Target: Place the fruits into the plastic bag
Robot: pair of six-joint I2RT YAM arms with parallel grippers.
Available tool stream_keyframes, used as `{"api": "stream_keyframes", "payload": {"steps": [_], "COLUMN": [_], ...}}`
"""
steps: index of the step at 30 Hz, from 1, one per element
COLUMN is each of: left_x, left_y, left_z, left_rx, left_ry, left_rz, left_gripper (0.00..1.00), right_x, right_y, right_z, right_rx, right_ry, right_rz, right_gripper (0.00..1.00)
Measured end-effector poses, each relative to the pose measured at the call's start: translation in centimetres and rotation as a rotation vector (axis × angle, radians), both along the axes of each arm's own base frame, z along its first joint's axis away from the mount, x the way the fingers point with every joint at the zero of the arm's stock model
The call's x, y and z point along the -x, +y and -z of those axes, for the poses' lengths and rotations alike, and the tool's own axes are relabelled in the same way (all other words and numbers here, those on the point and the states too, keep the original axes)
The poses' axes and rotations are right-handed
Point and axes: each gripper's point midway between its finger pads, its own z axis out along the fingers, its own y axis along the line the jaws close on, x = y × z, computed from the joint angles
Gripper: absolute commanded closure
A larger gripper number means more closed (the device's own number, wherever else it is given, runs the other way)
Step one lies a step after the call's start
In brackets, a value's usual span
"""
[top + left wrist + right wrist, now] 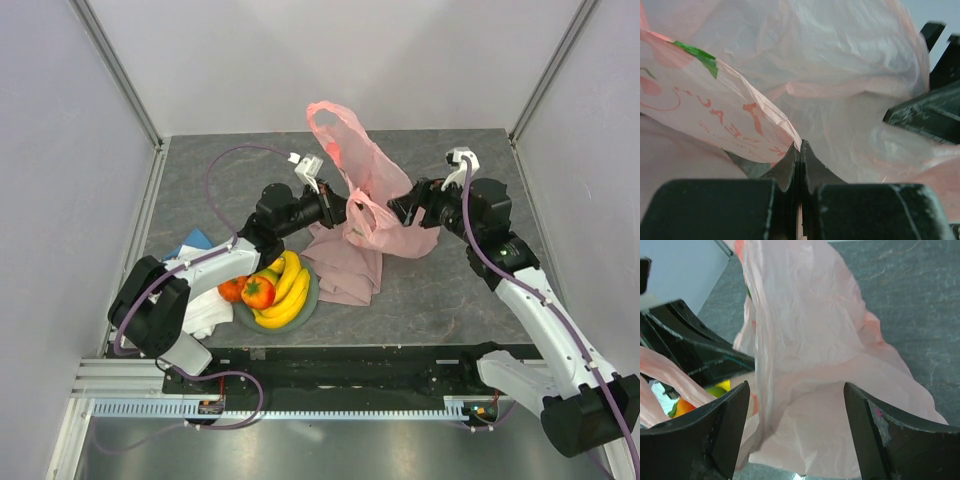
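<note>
The pale-pink plastic bag (372,195) stands crumpled at mid table, one handle loop raised behind it. My left gripper (347,212) is shut on a thin edge of the bag (840,75), pinched at the fingertips (791,160). My right gripper (400,211) is open on the bag's right side, and bag film (810,360) hangs between its fingers (730,425). The bananas (292,288), red fruit (258,291), tangerine (231,289) and small green-yellow fruit (270,273) lie on the grey-green plate (313,293) at front left. The yellow oblong fruit is hidden.
A dusty-pink cloth (345,268) lies under and in front of the bag. A white cloth (205,315) and a blue object (194,241) lie left of the plate, under the left arm. Grey walls enclose the table on three sides.
</note>
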Motion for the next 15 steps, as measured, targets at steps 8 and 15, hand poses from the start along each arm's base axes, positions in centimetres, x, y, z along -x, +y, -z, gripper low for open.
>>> {"api": "stream_keyframes", "payload": {"steps": [8,15], "left_x": [0.8,1.2], "left_y": [-0.3,-0.3], "left_z": [1.2,1.5], "left_rx": [-0.064,-0.099], "left_ry": [-0.014,-0.029], "left_rz": [0.044,0.063], "left_gripper": [0.98,0.98], "right_x": [-2.9,-4.4], "right_y": [0.1,-1.1], "right_z": [-2.0,-2.4], "right_rx": [0.122,0.233], "right_ry": [-0.056,-0.08], "right_rz": [0.078,0.151], "right_gripper": [0.16,0.19]}}
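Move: The pink bag's far right rim is the right gripper's mark: about 6 cm ahead of its fingers, 2 cm to the left and slightly below. The bag's far handle stands some 17 cm ahead and 14 cm left; the pink cloth lies about 9 cm back, 10 cm left and 15 cm down. From the left gripper, already pinching the bag's near rim, that far right rim is roughly 7 cm ahead and 10 cm right. Carry the right gripper, fingers kept wide open, forward about 4 cm and up some 2 cm towards the bag's far right rim, rolling its left side down and swinging slightly clockwise, some 15 degrees in all. Keep the left fingers shut on the near rim while easing that hand down and a little back, 1 to 2 cm. ##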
